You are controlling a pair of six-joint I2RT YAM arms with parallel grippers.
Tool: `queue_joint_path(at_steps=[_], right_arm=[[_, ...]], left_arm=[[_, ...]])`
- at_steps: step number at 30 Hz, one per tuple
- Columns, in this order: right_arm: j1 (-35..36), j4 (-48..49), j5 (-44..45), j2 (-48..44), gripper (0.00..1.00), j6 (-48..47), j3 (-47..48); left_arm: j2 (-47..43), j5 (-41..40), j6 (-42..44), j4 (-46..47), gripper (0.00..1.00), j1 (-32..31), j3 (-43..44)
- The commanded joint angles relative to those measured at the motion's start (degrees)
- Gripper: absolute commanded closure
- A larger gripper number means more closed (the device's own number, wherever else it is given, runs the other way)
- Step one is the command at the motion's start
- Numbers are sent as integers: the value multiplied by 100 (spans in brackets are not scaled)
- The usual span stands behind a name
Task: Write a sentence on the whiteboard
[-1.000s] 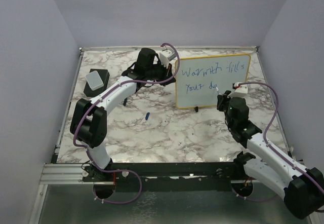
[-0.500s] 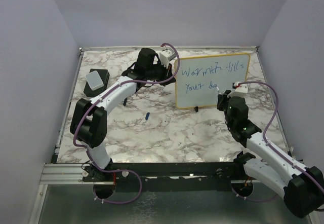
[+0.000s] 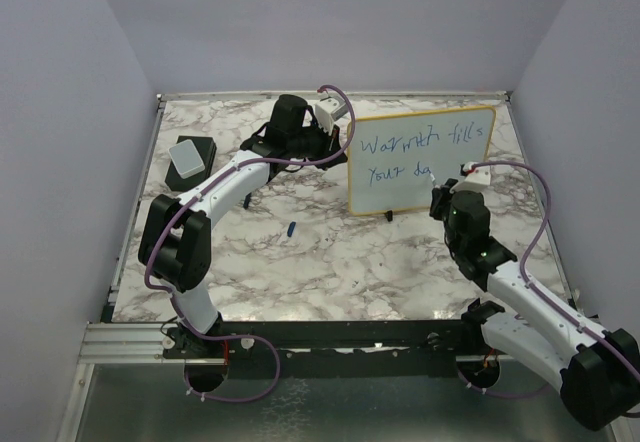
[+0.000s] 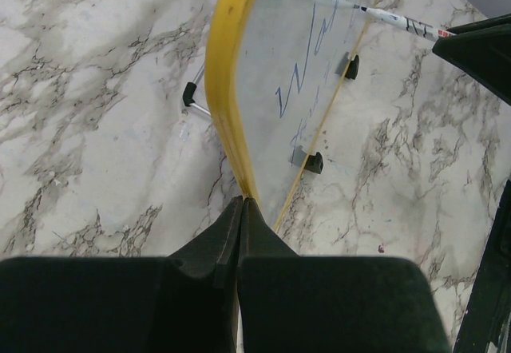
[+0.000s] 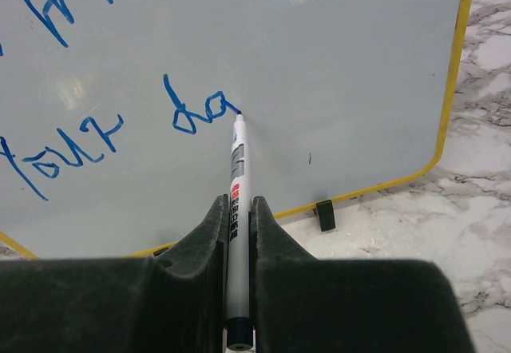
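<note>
The whiteboard [image 3: 430,167] stands upright at the back of the table on its small black feet, yellow-framed. The sentence [image 3: 410,154] reads "Warmth fills" over "your da" in blue. My left gripper [image 3: 340,142] is shut against the board's left edge; in the left wrist view its jaw tips are against the yellow frame [image 4: 223,89]. My right gripper [image 5: 236,202] is shut on a white marker [image 5: 237,169]. The marker's tip touches the whiteboard [image 5: 343,57] just right of the "a" in the sentence [image 5: 196,113]. The marker [image 4: 399,19] also shows in the left wrist view.
A grey-topped black eraser block [image 3: 188,160] lies at the left of the marble table [image 3: 330,262]. A small blue cap [image 3: 290,228] lies in front of the board. A white mount [image 3: 331,114] sits on the left arm. Walls close in on three sides.
The last letter of the second line has gained a tail stroke. My right gripper with the marker has shifted slightly right. The left arm has stayed put.
</note>
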Motion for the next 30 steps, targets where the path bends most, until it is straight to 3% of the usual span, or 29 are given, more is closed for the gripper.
queue_joint_path(at_steps=[1,8,24,30], right_arm=[[-27,-174,95,-390,99,35,11],[-37,-144,142,-457,99,-53,56],[-148,355,-8,-237,99,-232,68],[-203,487,-44,-59,99,-274,128]], left_arm=[[-261,115,64,51,100,-17,98],[-271,74,37,50,100,-21,107],[-270,163,-13,77,68,-25,107],[-209,190,-82,136,65,-47,83]])
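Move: The next letter's spot on the whiteboard, just right of the "a" in "da", lies about 5 cm ahead of the right hand and roughly level with it. The "a" is 5 cm ahead and 2 cm left; "Your" is 5 cm ahead and 11 cm left. The board's left edge is about 1 cm right of the left hand's shut fingers, level with them; from that hand the letter spot is some 18 cm right, 2 cm back and 4 cm lower. The end of the "a" is left as the right hand lifts the held marker's tip off it, about 2 cm up and slightly back, then eases forward and a little right to hover at the next letter's place, staying higher, grip unchanged, the hand tipping up slightly. At the board's left edge the left fingers open to about a third, that hand rising nearly 1 cm. ##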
